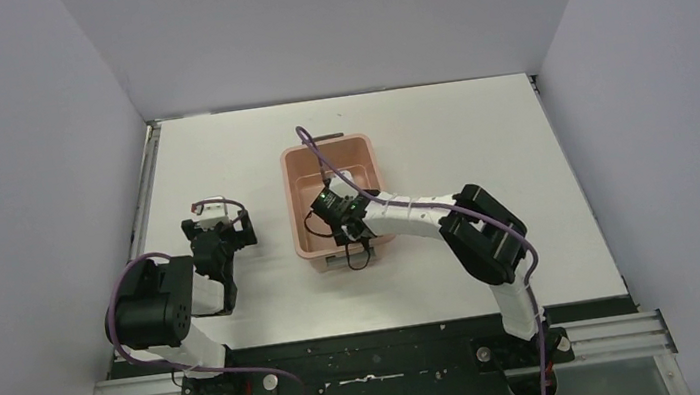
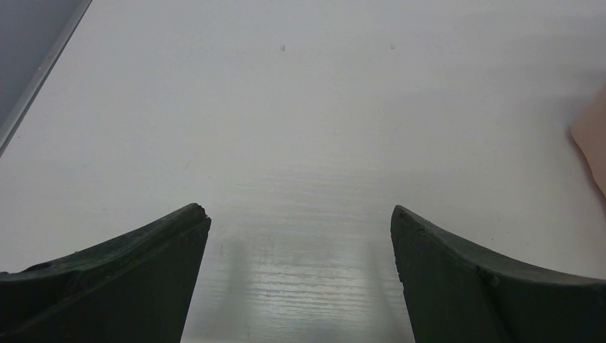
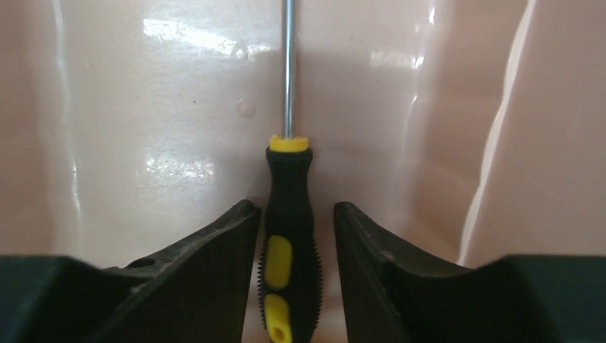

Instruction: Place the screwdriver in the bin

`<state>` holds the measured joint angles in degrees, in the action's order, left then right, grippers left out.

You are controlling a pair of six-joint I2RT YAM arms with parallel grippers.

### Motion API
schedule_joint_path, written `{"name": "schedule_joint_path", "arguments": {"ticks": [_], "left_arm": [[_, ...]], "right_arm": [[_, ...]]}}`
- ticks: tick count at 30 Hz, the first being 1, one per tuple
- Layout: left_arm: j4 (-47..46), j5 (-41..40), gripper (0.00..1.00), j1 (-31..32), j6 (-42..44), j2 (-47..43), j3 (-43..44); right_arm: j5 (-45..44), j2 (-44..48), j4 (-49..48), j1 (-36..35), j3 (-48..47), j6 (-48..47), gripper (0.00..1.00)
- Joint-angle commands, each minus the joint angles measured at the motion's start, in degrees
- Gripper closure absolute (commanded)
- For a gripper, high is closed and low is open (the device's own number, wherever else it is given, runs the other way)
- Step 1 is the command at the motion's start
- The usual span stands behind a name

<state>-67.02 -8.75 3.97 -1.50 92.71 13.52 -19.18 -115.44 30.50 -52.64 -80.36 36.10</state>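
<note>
The screwdriver (image 3: 289, 214), with a black and yellow handle and a thin metal shaft, lies inside the salmon-pink bin (image 3: 164, 107), shaft pointing away from the wrist camera. My right gripper (image 3: 294, 206) straddles the handle with its jaws slightly apart; a pink gap shows between the right finger and the handle. Seen from above, the right gripper (image 1: 332, 205) reaches down into the bin (image 1: 295, 179) and hides the screwdriver. My left gripper (image 2: 300, 214) is open over bare table, left of the bin (image 2: 594, 136), and holds nothing.
The left arm (image 1: 153, 307) rests folded at the table's near left. Purple cable (image 1: 315, 151) from the right arm arches over the bin's far end. White walls close in the table on three sides.
</note>
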Motion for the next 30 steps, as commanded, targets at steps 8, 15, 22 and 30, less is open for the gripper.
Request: {"name": "schedule_joint_path", "arguments": {"ticks": [8,15,22,30], "left_arm": [[-2.25,-0.04,0.03,-0.10,-0.33,-0.51,0.98],[-2.26,-0.06,0.03,-0.10,-0.28,-0.46,0.98],[-2.24,-0.10,0.03,-0.10,-0.31,-0.45,0.98],[-2.25,-0.06,0.03,-0.10,-0.26,-0.49,0.98]], "right_arm": [[-5.40,8.62,0.80,1.01,-8.97,-6.72,0.28],[-2.35,18.49,0.53,7.19,-12.70,-14.61,0.00],[-4.14,28.16,5.31,18.36,-10.20,-20.95,0.00],[0.06,35.21,9.70,40.27,-6.25,-23.37,0.00]]}}
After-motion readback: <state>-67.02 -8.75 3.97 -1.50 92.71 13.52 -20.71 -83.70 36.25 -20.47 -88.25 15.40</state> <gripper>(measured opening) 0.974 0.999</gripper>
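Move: The screwdriver lies between the right hand's partly open fingers, low inside the bin, its middle some 3 cm ahead and 1 cm left of the hand at about fingertip height. The bin's middle is about 7 cm ahead, 2 cm left and some 3 cm above; its near handle is about 7 cm back, 1 cm left and 4 cm up. From the left hand the screwdriver lies about 26 cm right, 4 cm back and 4 cm below. The screwdriver's handle is left behind as the right fingers, already loosening, spread to fully open. The hand stays low at first, then lifts some 28 cm out of the bin, easing forward about 11 cm; once high, it swings about 23 cm right, away from the bin over the bare table, tipping its fingers up some 30 degrees and turning clockwise. ##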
